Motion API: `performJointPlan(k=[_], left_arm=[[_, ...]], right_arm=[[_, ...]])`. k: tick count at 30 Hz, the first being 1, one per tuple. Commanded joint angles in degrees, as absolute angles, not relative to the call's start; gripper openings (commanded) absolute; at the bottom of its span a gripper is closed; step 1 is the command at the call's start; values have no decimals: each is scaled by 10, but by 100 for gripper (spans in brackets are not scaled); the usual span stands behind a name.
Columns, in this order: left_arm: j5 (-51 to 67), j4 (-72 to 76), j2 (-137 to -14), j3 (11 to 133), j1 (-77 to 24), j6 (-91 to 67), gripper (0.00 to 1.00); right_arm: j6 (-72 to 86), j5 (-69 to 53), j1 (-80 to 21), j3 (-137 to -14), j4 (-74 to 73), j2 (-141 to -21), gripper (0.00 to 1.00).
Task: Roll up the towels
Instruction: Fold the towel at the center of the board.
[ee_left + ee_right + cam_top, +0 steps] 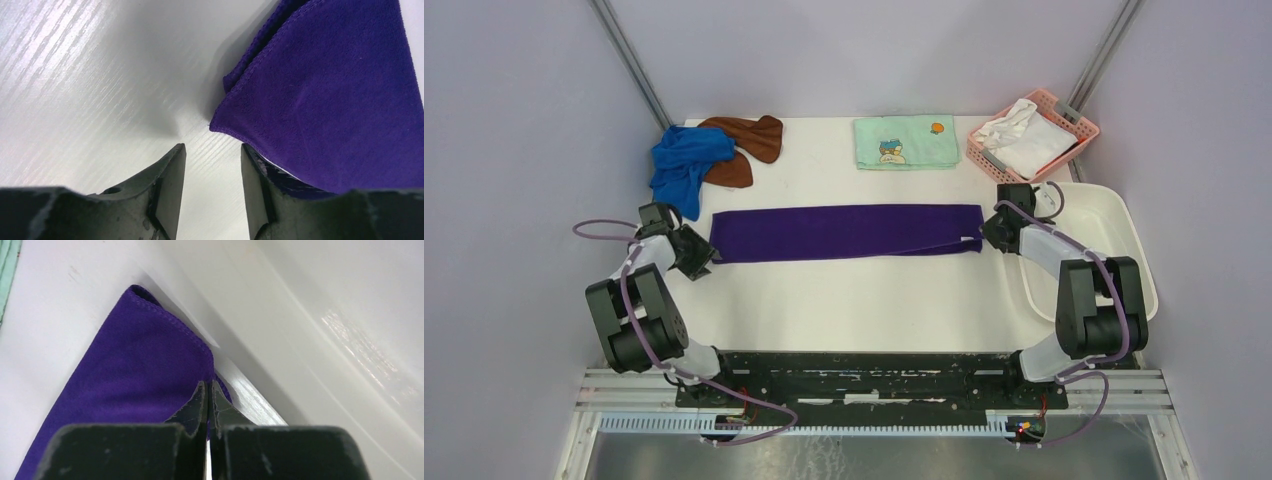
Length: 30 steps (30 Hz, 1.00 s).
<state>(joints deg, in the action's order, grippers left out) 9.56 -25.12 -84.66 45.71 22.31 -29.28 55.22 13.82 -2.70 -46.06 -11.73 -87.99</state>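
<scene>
The dark purple towel (pixel 844 232) lies folded into a long flat strip across the middle of the table. My left gripper (pixel 696 255) is at its left end, open, with only bare table between its fingers (pixel 212 146). The towel's corner (pixel 325 90) lies just ahead of the gap between the fingertips, and the towel runs on beneath the right finger. My right gripper (pixel 986 235) is at the strip's right end. Its jaws (pixel 207 382) are shut, their tips pinched on the towel's corner (pixel 135 370). The royal blue towel (pixel 682 165) and the rust-brown towel (pixel 749 140) lie crumpled together at the back left.
A pale green cartoon-print towel (pixel 904 142) lies flat at the back centre. A pink basket (pixel 1079 125) holding a white cloth (pixel 1024 138) stands at the back right. A white tub (pixel 1124 230) sits along the right edge, its wall (pixel 325 340) close beside my right gripper.
</scene>
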Motion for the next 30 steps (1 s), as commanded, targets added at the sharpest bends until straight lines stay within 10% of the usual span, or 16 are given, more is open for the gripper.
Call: performJointPlan(k=[1, 15, 23, 30], left_arm=[[106, -214, -868, 461, 225, -319, 48], [76, -222, -936, 511, 225, -301, 34], [63, -249, -903, 522, 225, -296, 3], [62, -287, -895, 628, 224, -296, 3]], right_arm=[[530, 128, -24, -486, -112, -875, 0], [524, 114, -23, -485, -107, -877, 0], [513, 111, -22, -499, -121, -872, 0], [471, 118, -22, -571, -185, -874, 0]])
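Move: The near-left corner of the half-folded purple towel lies about 2 cm ahead of the left hand, 1 cm left of it and some 2 cm below; the blue towel is roughly 20 cm ahead and 6 cm left, the brown towel 22 cm ahead and 6 cm right. The right hand already grips the near edge at the purple towel's right end; that end's far corner is about 6 cm ahead of it, 1 cm left and 3 cm lower. From it, the white tub's middle is 20 cm right, 3 cm back. The purple towel's near-left corner is pinched by the left hand: it sinks about 1.5 cm, slides roughly 2 cm forward and a little left with fingers half open, shuts them on the cloth, then lifts about 2 cm, easing farther forward. The right hand keeps its pinch nearly still, turning some 5 degrees counter-clockwise, and rises with the left at the end. ##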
